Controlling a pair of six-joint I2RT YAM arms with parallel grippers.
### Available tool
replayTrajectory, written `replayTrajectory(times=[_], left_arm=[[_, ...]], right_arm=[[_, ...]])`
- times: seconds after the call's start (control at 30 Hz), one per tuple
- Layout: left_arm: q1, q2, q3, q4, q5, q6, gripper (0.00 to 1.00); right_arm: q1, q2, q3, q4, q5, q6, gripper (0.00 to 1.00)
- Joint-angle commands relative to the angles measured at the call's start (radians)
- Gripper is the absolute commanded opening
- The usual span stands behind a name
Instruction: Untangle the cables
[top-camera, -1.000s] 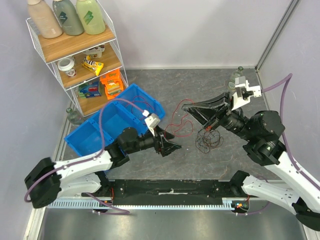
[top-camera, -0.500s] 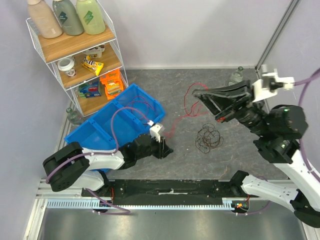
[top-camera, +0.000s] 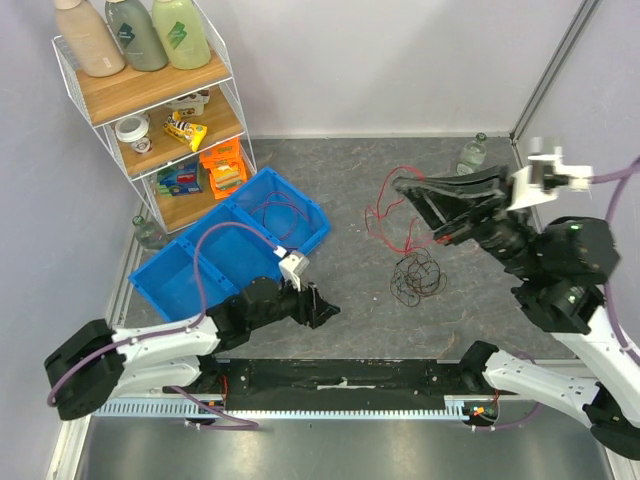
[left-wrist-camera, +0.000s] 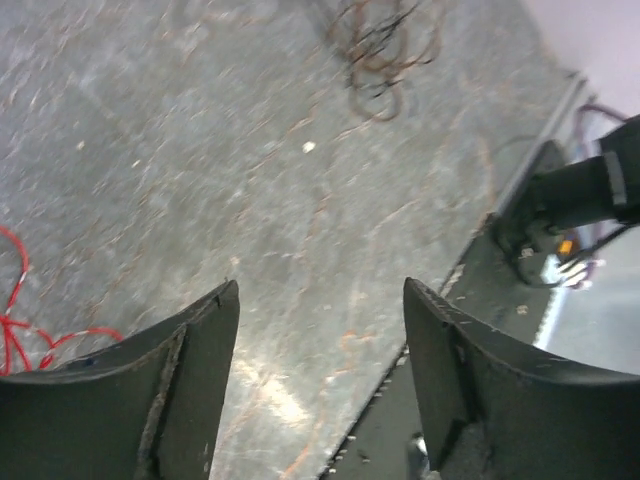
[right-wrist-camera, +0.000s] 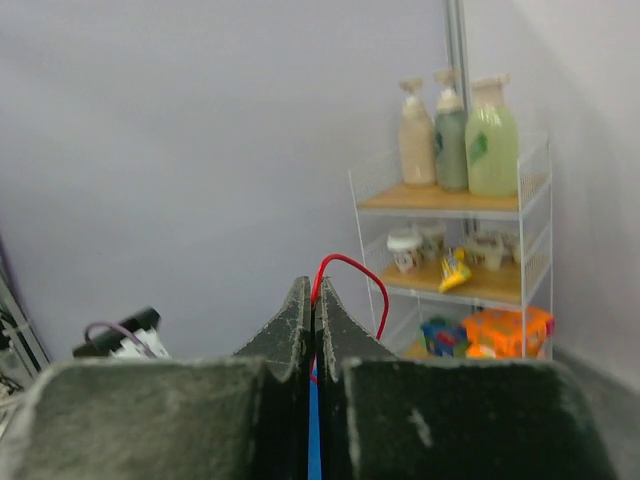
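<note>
My right gripper (top-camera: 402, 186) is raised above the table's right middle and is shut on a thin red cable (top-camera: 383, 213), which hangs from it in loose loops. In the right wrist view the jaws (right-wrist-camera: 313, 287) are pressed together with the red cable (right-wrist-camera: 366, 276) arching out of their tips. A dark bunch of black and reddish cables (top-camera: 418, 275) lies on the table below. A magenta cable (top-camera: 276, 211) lies in the blue bin (top-camera: 170, 272). My left gripper (top-camera: 328, 312) is open and empty, low near the front edge. Its wrist view (left-wrist-camera: 320, 285) shows the dark bunch (left-wrist-camera: 385, 40) and a red strand (left-wrist-camera: 18, 322).
A wire shelf (top-camera: 160, 100) with bottles and packets stands at the back left. A small bottle (top-camera: 473, 152) stands at the back right corner. Walls close the table at the back and right. The black base rail (top-camera: 340, 375) runs along the front edge.
My right gripper has risen with the red cable. The strand that stretched toward my left gripper now hangs free. My left gripper has drawn back toward the front edge.
</note>
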Motion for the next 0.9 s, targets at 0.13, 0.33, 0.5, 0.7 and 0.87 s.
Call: replayTrajectory(times=[0.13,0.33,0.5,0.7,0.87], left_arm=[[-0.004,-0.301,0.138,-0.083,0.182,0.100,0.81],[-0.002,-0.419,0.234,-0.184,0.103,0.143,0.80],[-0.002,-0.450,0.259,-0.217,-0.048,0.148,0.86],[-0.002,-0.398,0.334,-0.200,-0.037,0.218,0.99],[-0.002,-0.287,0.454,-0.209,0.218,0.315,0.99]], right_arm=[[0.001,-0.045,-0.257,-0.152,0.023,-0.030,0.00],[0.001,-0.083,-0.390,-0.160,-0.104,-0.028,0.00],[0.001,-0.096,-0.440,-0.134,-0.139,0.010,0.00],[0.001,-0.063,-0.445,-0.060,-0.237,0.053,0.00],[0.001,-0.034,-0.427,-0.020,-0.285,0.084,0.00]])
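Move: The red cable hangs from the shut right fingers; from the left gripper, its pinched spot is about 11 cm to the right, 2 cm back and nearly 50 cm up. From the right gripper, the left gripper waits some 11 cm to the left, 2 cm ahead and as far below. The black cable lies on the table about 10 cm ahead of the left gripper, 20 cm to its right and 8 cm below; the blue bin is roughly 18 cm ahead of it, 21 cm to its left and 6 cm below. Bring the two grippers together for a handover: raise the left about 20 cm towards the right fingers, tipping its fingertips up to near level and opening it fully. Meanwhile lower the right some 20 cm, swinging slightly forward and back again, and ease it about 6 cm left, tipping its fingers down and keeping the red cable pinched. ##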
